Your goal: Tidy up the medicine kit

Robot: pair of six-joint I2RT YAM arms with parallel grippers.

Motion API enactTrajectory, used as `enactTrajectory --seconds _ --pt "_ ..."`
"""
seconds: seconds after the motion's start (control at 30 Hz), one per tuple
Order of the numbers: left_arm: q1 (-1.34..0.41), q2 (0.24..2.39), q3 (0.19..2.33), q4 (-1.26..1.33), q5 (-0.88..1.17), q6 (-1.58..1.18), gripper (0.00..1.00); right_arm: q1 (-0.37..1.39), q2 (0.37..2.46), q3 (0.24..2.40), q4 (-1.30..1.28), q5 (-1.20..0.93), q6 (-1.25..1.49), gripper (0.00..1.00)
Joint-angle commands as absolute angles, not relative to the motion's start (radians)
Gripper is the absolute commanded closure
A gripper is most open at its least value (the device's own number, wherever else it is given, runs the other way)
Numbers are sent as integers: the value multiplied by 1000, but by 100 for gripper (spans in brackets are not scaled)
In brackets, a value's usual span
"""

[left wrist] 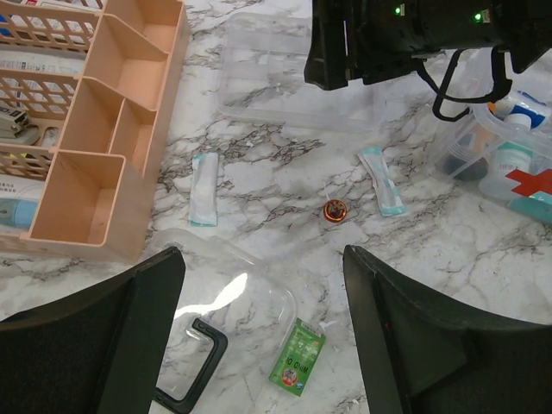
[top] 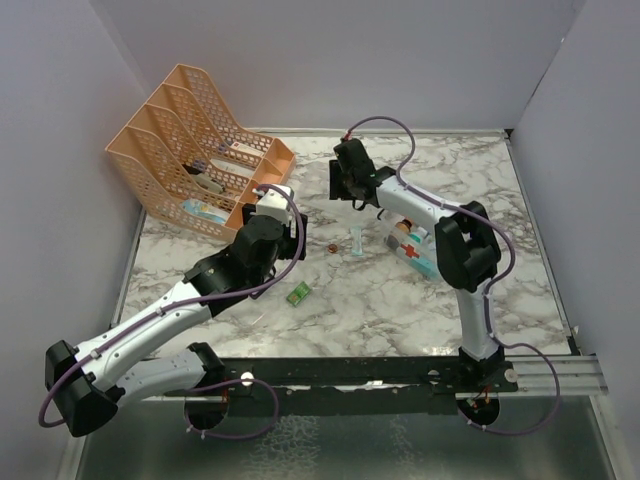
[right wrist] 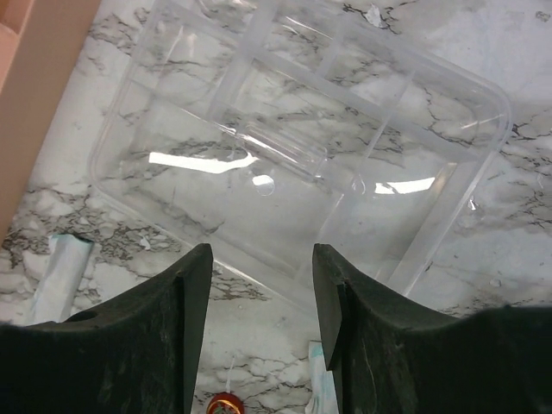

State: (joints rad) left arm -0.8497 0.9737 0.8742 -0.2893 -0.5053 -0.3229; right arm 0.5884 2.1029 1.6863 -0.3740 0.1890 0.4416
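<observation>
The medicine kit, a clear box with a red cross, stands open at the right, with bottles inside it. Its clear lid with a black handle lies flat under my left gripper, which hangs open and holds nothing. A green packet lies beside the lid. My right gripper is open just above the near rim of a clear divided tray. Two teal-and-white sachets and a small orange round cap lie on the marble between the arms.
A peach mesh file rack with several items in it stands at the back left, its front compartments close to my left gripper. Grey walls close in the table on three sides.
</observation>
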Motion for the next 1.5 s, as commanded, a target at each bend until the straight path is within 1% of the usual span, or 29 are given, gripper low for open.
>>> enactTrajectory --seconds 0.0,0.4,0.6,0.9,1.13,1.2,1.37,1.47 --pt "-843 982 875 -281 -514 -317 22 642 2156 1752 -482 373 455 50" --pt "-839 974 865 -276 -488 -321 22 667 2270 1845 -600 401 490 52" --pt "-840 961 859 -275 -487 -328 22 668 2270 1848 -608 186 409 52" --pt "-840 947 850 -275 -481 -336 22 675 2224 1820 -617 -39 393 52" --pt "-840 938 848 -275 -473 -338 22 677 2131 1780 -636 98 449 52" --pt "-840 936 848 -275 -473 -337 22 684 2069 1721 -606 144 465 52" --pt "-840 928 848 -277 -478 -338 22 693 1884 1461 -431 231 426 53" --pt "-840 921 845 -274 -478 -339 22 693 1852 1396 -446 251 396 56"
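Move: The clear divided tray lies with its middle about 8 cm ahead of the right gripper, a couple of centimetres to its right and some 7 cm below. Nearer the base, the small round cap is about 7 cm back and straight behind, the right-hand sachet 5 cm back and 6 cm right, and the left-hand sachet 3 cm back and 11 cm left. From the left gripper the tray lies some 27 cm ahead, 9 cm right and well below. Sink the right gripper about 5 cm towards the near side of the clear tray while easing back, then stay low and draw it back and to the left, turning the wrist counter-clockwise. Finish by lifting nearly to the starting height, swinging back and right away from the tray, some 10 cm nearer the base than at the start. Keep the fingers half open. ##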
